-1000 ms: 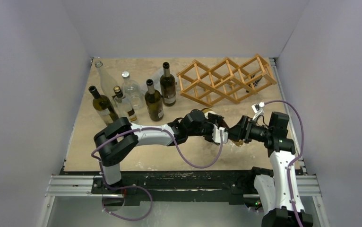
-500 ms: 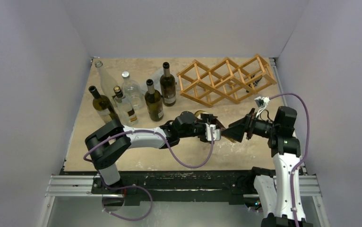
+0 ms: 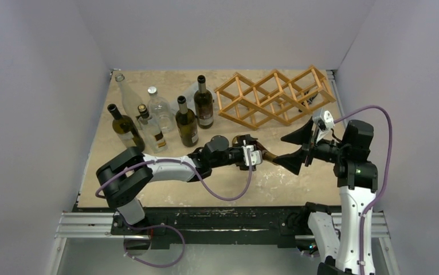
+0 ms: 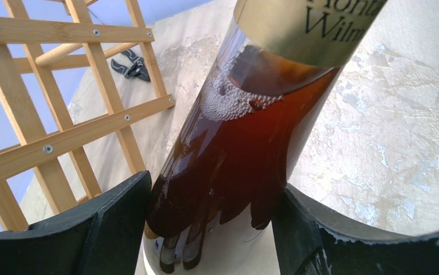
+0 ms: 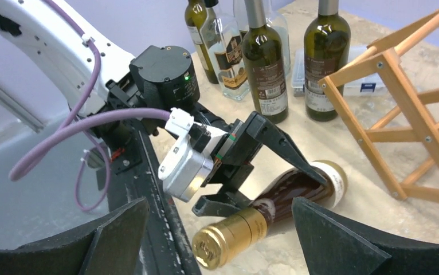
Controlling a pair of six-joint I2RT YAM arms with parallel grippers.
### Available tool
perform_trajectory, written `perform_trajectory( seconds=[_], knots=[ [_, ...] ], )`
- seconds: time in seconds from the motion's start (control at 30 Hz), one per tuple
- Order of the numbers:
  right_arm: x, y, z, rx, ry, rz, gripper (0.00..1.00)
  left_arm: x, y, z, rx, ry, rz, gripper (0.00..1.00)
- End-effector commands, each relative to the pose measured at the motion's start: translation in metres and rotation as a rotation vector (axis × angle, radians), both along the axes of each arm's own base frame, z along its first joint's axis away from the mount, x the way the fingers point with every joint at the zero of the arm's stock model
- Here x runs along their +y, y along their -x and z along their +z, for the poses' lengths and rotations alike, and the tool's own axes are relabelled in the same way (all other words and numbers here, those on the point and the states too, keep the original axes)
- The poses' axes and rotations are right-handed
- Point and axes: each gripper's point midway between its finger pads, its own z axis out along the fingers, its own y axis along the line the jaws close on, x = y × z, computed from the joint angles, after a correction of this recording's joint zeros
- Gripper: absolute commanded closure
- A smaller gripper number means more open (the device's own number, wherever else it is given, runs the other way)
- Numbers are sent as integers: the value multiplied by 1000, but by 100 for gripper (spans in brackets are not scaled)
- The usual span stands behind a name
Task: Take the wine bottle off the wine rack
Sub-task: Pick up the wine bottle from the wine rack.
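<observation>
The wine bottle (image 3: 265, 154) is dark brown with a gold foil top (image 5: 228, 239) and is held tilted, its neck up, low over the table, in front of the wine rack (image 3: 274, 97). It is off the rack. My left gripper (image 3: 256, 151) is shut on the bottle's shoulder, and in the left wrist view both fingers (image 4: 108, 223) press its sides (image 4: 240, 143). My right gripper (image 3: 289, 150) hangs open just right of the gold top, holding nothing. The light wooden rack (image 5: 400, 114) stands empty, its rods (image 4: 51, 143) close beside the bottle.
Several upright bottles (image 3: 160, 114) stand in a group at the back left. A clear plastic box (image 5: 355, 86) lies behind them, next to the rack. A small black tool (image 4: 130, 63) lies on the table beyond the rack. Walls close in on three sides.
My right gripper, already open, has drawn back upward from the bottle's top. The left arm has shifted the bottle slightly left.
</observation>
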Motion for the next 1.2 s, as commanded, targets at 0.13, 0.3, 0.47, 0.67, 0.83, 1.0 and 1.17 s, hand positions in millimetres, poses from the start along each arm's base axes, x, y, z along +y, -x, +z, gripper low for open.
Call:
perform_trajectory(
  seconds=[0.13,0.3,0.47,0.67,0.83,1.0,1.17],
  knots=[
    [0,0,38,-441,149,123,1,11,7,23,222,194,88,100],
    [0,-11,43,-488,153,148,1,19,6,26,315,263,153,100],
    [8,-17,33,-487,145,211,1,23,12,24,407,306,173,100],
    [20,-22,15,-533,189,307,1,26,16,23,467,346,178,100],
    [34,-26,-3,-541,228,407,1,26,20,23,496,350,174,100],
    [50,-26,-12,-537,225,492,1,27,23,21,515,347,179,100],
    [57,-26,-10,-529,217,520,2,27,26,21,529,348,181,100]
  ],
)
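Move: In the left gripper the wine bottle is already held around its body, its middle at the hand point and its gold neck slanting up to the right and back. From this hand, the nearer green bottle stands about 11 cm ahead and 20 cm left, the farther green bottle 18 cm ahead and 14 cm left; the wine rack's middle is some 22 cm ahead, 9 cm right. The empty right hand has the wine bottle's middle about 7 cm ahead, 11 cm left and 15 cm below. Tilting the held wine bottle up by some 35 degrees, the left hand keeps its grip and eases about 3 cm left and 2 cm up. The right hand, fingers still wide open, first rises over 3 cm, then sinks to about 3 cm below its start while going 5 cm left and a little forward towards the gold neck, rolling and swinging counter-clockwise about 30 degrees. ##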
